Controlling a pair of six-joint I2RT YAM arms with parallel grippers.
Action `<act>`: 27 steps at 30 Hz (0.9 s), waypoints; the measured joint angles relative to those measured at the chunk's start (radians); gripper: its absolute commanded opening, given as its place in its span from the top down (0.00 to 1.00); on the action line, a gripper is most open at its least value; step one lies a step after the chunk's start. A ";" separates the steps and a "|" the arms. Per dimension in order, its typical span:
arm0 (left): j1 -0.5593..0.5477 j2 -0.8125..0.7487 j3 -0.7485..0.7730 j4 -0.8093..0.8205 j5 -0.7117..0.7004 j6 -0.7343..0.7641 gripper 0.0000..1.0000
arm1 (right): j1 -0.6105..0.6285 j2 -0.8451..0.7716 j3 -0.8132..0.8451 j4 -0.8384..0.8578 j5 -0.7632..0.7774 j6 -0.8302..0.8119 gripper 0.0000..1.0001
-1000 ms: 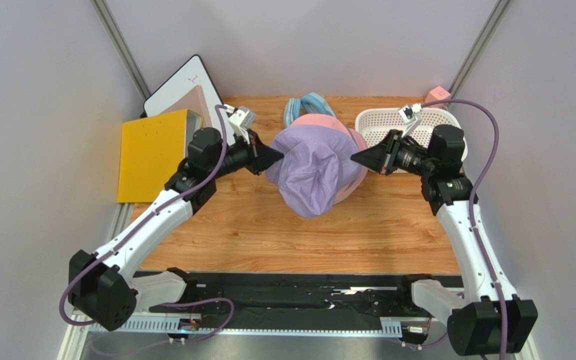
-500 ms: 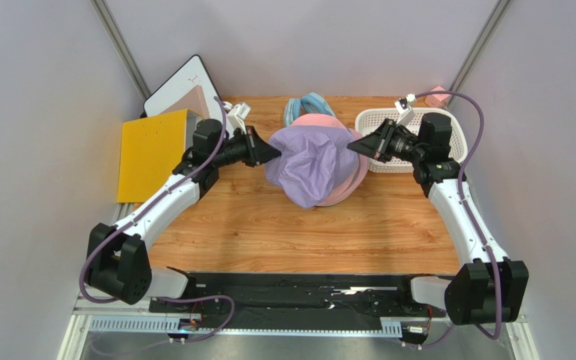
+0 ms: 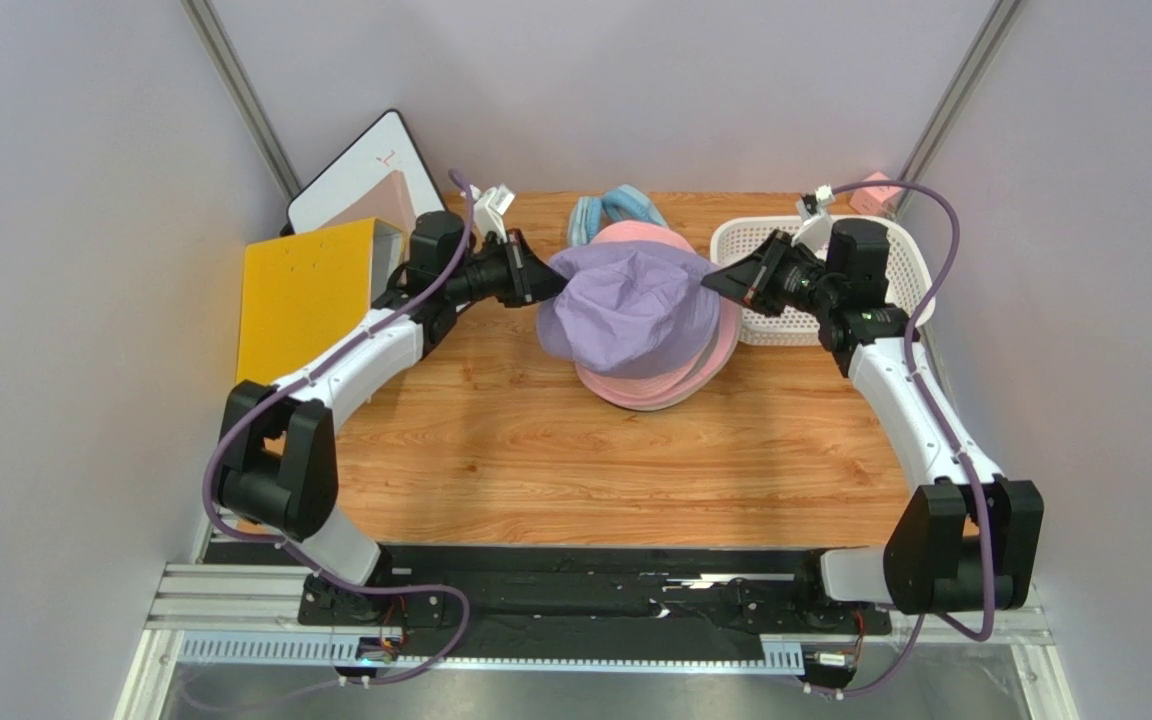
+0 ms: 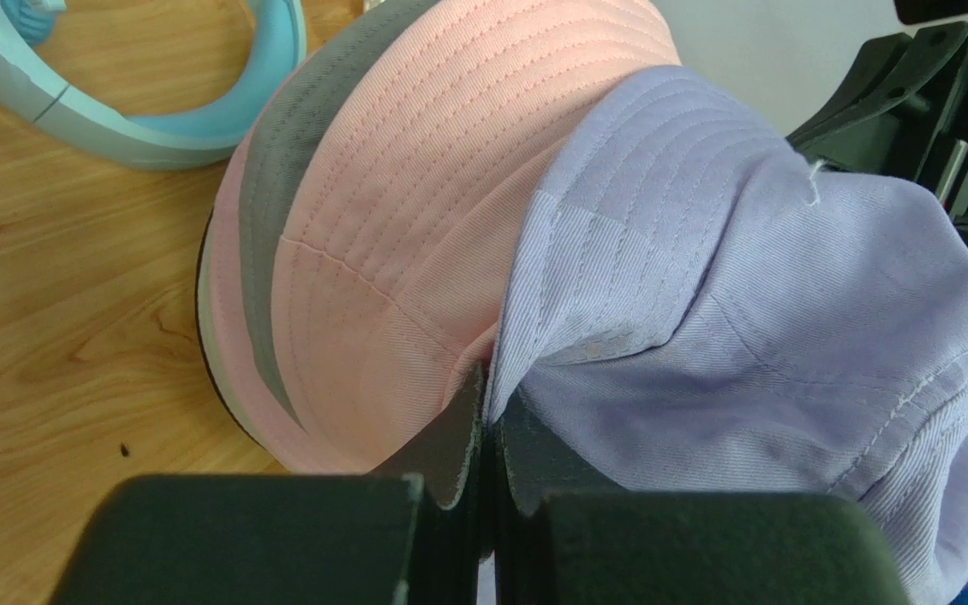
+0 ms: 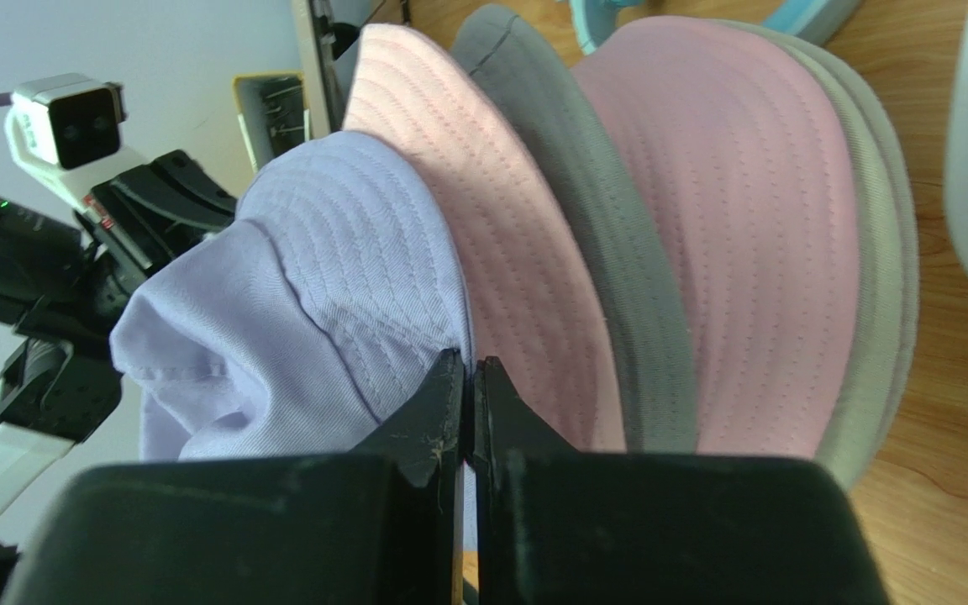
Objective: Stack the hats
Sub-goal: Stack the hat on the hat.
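Observation:
A lavender hat (image 3: 630, 308) hangs stretched between both grippers over a stack of hats whose top one is pink (image 3: 654, 383). My left gripper (image 3: 555, 281) is shut on the lavender brim's left edge (image 4: 540, 340). My right gripper (image 3: 710, 279) is shut on its right edge (image 5: 382, 315). In the left wrist view the pink hat (image 4: 401, 214) lies below, with a grey brim (image 4: 272, 164) and a black edge showing under it. The right wrist view shows pink (image 5: 729, 252), grey (image 5: 603, 252) and beige (image 5: 881, 277) brims layered in the stack.
A pair of light blue headphones (image 3: 612, 210) lies behind the stack. A white perforated basket (image 3: 778, 248) stands at the back right, under the right arm. A yellow binder (image 3: 297, 300) and a white board (image 3: 364, 173) lean at the back left. Bare wooden tabletop (image 3: 537, 450) lies in front.
Both grippers have carried the lavender hat away from me and lowered it over the pink-topped stack. The hat now hangs spread more flatly than a second ago.

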 measured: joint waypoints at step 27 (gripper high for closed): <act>0.016 0.133 -0.031 0.133 -0.069 -0.018 0.36 | -0.006 -0.016 -0.048 -0.021 0.180 -0.035 1.00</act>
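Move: The hat stack, a pink hat uppermost, is about 14 cm to the right of the left hand and 2 cm back, its middle some 5 cm lower. From the right hand it is roughly 6 cm left, 2 cm back and also 5 cm lower. On the table, about 19 cm below the left hand, the blue headphones lie 22 cm ahead and 9 cm right; the white basket is 14 cm ahead of the right hand, 22 cm right and 17 cm below. The purple hat, still pinched by its brim on both sides, is carried forward and down over the pink hat. The left hand goes about 4 cm forward while sinking, then opens wide and lets go of the brim, dropping further and easing left and slightly back, 5 cm lower in all. The right keeps its pinch, sinking and drawing right, each about 3 cm, and turning nearly 10 degrees clockwise. ##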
